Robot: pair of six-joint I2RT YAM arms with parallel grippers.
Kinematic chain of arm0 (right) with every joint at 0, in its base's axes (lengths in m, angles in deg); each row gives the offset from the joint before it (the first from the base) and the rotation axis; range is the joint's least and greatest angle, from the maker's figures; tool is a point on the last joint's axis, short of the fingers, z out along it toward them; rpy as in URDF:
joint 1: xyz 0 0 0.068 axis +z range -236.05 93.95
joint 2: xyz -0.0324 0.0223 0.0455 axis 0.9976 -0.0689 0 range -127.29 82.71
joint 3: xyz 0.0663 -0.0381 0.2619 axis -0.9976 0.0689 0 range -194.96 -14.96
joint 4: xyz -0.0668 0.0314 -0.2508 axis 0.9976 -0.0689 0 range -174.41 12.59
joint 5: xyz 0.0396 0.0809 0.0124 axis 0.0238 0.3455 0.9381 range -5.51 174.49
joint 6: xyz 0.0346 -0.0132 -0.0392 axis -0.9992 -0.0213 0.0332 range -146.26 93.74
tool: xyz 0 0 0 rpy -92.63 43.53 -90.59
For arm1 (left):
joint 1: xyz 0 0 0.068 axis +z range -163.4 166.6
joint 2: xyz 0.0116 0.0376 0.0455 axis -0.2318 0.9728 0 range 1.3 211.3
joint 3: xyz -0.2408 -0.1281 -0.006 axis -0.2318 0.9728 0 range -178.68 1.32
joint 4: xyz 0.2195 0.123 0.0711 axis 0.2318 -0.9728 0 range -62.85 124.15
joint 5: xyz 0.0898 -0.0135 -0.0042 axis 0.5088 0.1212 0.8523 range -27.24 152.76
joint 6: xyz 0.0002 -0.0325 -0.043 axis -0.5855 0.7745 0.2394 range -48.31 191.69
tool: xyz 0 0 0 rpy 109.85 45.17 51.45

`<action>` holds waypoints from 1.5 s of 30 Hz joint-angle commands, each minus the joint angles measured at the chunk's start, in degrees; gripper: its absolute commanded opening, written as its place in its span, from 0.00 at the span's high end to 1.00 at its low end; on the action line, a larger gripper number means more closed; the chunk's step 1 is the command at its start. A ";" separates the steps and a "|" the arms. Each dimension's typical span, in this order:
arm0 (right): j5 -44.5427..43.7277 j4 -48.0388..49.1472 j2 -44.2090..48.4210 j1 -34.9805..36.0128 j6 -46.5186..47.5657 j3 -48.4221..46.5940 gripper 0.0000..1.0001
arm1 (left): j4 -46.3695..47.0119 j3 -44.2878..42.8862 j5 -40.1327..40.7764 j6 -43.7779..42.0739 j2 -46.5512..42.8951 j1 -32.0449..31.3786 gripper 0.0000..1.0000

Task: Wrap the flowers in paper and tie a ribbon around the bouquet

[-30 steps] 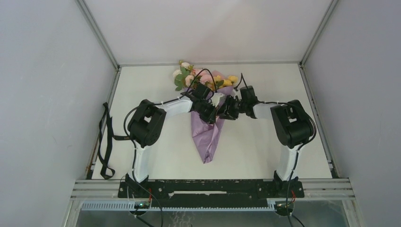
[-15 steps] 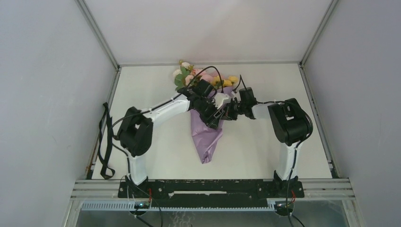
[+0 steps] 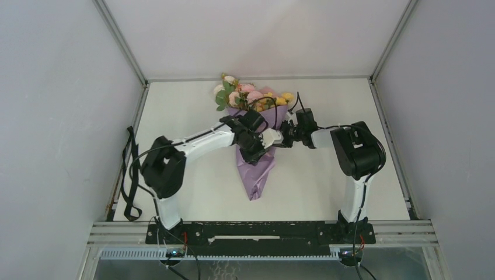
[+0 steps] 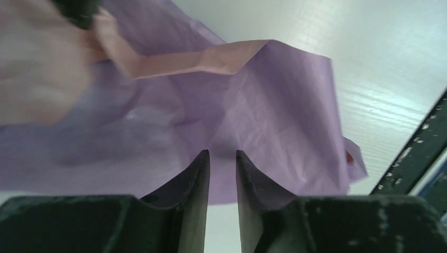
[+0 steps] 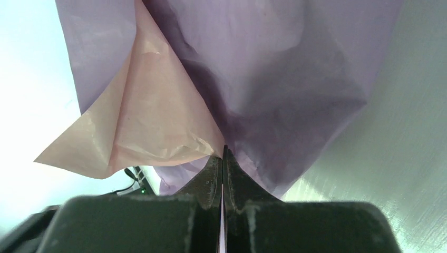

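Observation:
The bouquet lies on the white table with the flowers at the far end and the purple paper tapering to a point toward me. My left gripper hovers over the middle of the cone. In the left wrist view its fingers stand a narrow gap apart, with the purple paper just beyond the tips and nothing between them. My right gripper is at the cone's right side. It is shut on the paper's edge where the pink fold meets the purple. The ribbon lies along the table's left edge.
Grey walls close in the table on the left, right and back. A black rail with both arm bases runs along the near edge. The two wrists sit close together over the bouquet.
My left gripper slid from the cone's upper part toward its middle, opening slightly. My right gripper closed on the paper's edge and stayed shut.

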 commanded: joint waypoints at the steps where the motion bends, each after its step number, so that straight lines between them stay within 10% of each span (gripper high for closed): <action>1: -1.40 4.03 2.42 -0.09 -1.09 0.83 1.00 | 4.84 2.11 3.23 -2.63 2.30 -5.08 0.67; 9: -2.54 5.80 4.18 -0.17 -2.13 2.38 0.94 | 11.38 7.65 8.47 -10.03 5.17 -15.16 0.47; 27: 0.15 -12.15 13.01 -4.88 17.16 -11.22 0.42 | 11.38 9.42 12.44 -12.12 10.76 -15.99 0.48; 35: -11.21 -22.32 10.34 -2.10 17.99 -15.43 0.37 | 13.32 11.04 11.47 -11.89 9.68 -15.97 0.48; 45: -3.98 -23.28 15.35 -1.47 21.86 -14.57 0.34 | 13.60 10.98 9.09 -12.20 10.16 -15.07 0.51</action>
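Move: The paper wrap's lower right edge lies about 5 cm back, 4 cm right of and 8 cm below the left hand; the tail tip is roughly 11 cm straight back and 9 cm down, the flower heads some 25 cm ahead and 1 cm left, 5 cm lower. The right hand still pinches the pink-lined flap at its fingertips; from it, the flower heads lie about 16 cm ahead and 11 cm left, about level in height. Bring the left gripper back, down about 8 cm and to the right onto the wrap's lower right edge, turning some 20 degrees clockwise and opening until its fingers straddle the fold, then keep it there. Hold the right hand briefly, open it to let go of the flap, lift it about 11 cm, going forward and right, then bring it partly back left and let it sink slightly. ##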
